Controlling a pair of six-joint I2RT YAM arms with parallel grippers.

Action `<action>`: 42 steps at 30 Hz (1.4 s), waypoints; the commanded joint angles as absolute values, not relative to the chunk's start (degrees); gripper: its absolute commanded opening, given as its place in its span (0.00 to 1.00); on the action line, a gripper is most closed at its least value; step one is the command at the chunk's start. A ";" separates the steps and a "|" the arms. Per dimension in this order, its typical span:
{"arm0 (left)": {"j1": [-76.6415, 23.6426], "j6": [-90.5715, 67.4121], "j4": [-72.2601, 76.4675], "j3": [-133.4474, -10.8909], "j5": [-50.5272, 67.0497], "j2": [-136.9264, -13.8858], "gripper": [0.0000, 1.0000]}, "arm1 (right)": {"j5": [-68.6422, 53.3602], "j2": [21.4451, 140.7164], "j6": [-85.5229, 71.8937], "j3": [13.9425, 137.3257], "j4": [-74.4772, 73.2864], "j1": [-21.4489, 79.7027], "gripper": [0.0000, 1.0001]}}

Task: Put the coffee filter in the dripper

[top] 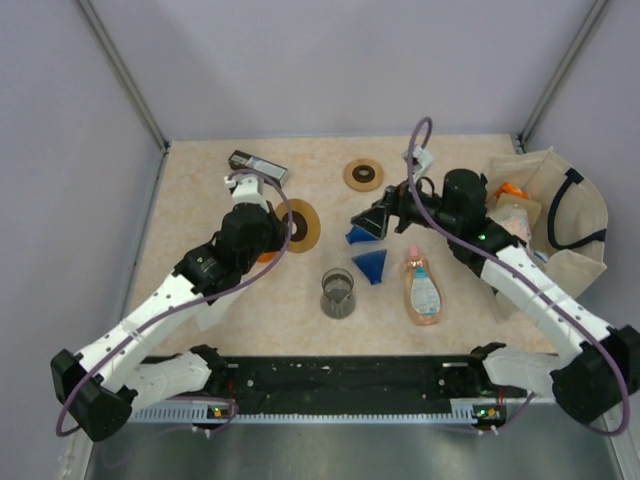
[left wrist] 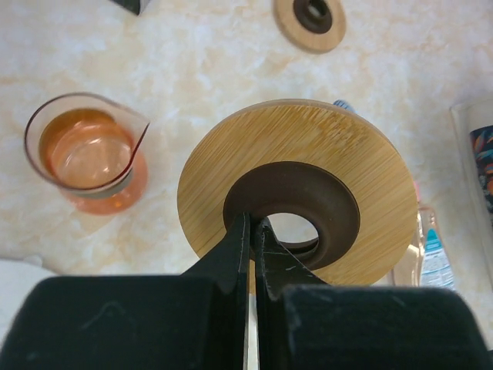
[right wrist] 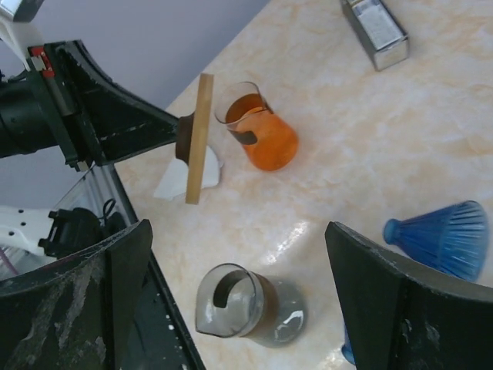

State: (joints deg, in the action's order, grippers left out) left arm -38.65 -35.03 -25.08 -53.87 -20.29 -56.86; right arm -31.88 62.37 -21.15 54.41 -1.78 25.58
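Observation:
My left gripper (left wrist: 253, 228) is shut on the brown inner rim of a round wooden ring (left wrist: 308, 154), held up off the table. In the right wrist view this ring (right wrist: 198, 139) shows edge-on. Under it lies a white paper coffee filter (right wrist: 179, 182); in the top view my left arm hides part of the filter. A blue ribbed dripper (top: 370, 265) lies on its side mid-table, also in the right wrist view (right wrist: 439, 235). A second blue piece (top: 356, 236) sits just under my right gripper (top: 366, 224). That right gripper (right wrist: 239, 231) hangs open above the table, holding nothing.
An orange glass carafe (right wrist: 266, 135) stands near the filter and a grey glass carafe (top: 338, 293) near the front. A small wooden disc (top: 363, 175) and a metal box (top: 257, 163) lie at the back. A bottle (top: 423, 290) and a cloth bag (top: 560, 215) lie right.

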 commanded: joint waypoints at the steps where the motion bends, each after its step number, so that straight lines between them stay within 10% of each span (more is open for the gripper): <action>1: -38.93 -33.22 -15.83 -58.27 -17.76 -59.50 0.00 | -33.66 69.07 -23.81 60.20 1.31 30.66 0.93; 17: -38.94 -34.36 -12.75 -62.23 -13.98 -65.04 0.00 | -25.67 80.33 -23.03 64.77 3.25 38.85 0.68; 26: -38.94 -36.38 -12.30 -63.19 -15.02 -66.36 0.00 | -24.35 81.47 -20.84 65.04 5.89 39.11 0.05; 31: -38.94 -37.88 -13.88 -63.72 -16.35 -64.96 0.69 | -20.14 80.95 -11.89 66.97 4.40 39.11 0.00; 35: -38.93 -38.58 -17.21 -63.81 -17.31 -62.32 0.99 | -15.22 79.72 3.29 67.33 4.13 39.11 0.00; 42: -36.04 -43.32 -28.39 -65.22 -17.33 -58.98 0.99 | -2.74 76.21 36.16 59.52 15.09 39.73 0.00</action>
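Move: Held upright in the left fingers, the wooden disc has its middle some 17 cm left of the right hand, level in reach and 7 cm lower; from the left hand it is about 3 cm ahead and 3 cm right, at its height. Far below the right hand lie the far blue cone, about 6 cm ahead and 1 cm left, and the near blue cone, 3 cm back. The orange carafe stands about 3 cm ahead and 5 cm left of the left hand, 17 cm below. Swinging left about 9 cm and sinking 5 cm, the right hand meets the disc, which the left brings some 5 cm right and a little forward, and pinches its rim. The left then opens wide, lets go and backs up and left; the right draws the disc forward and somewhat right, rolling its wrist about 35 degrees. ##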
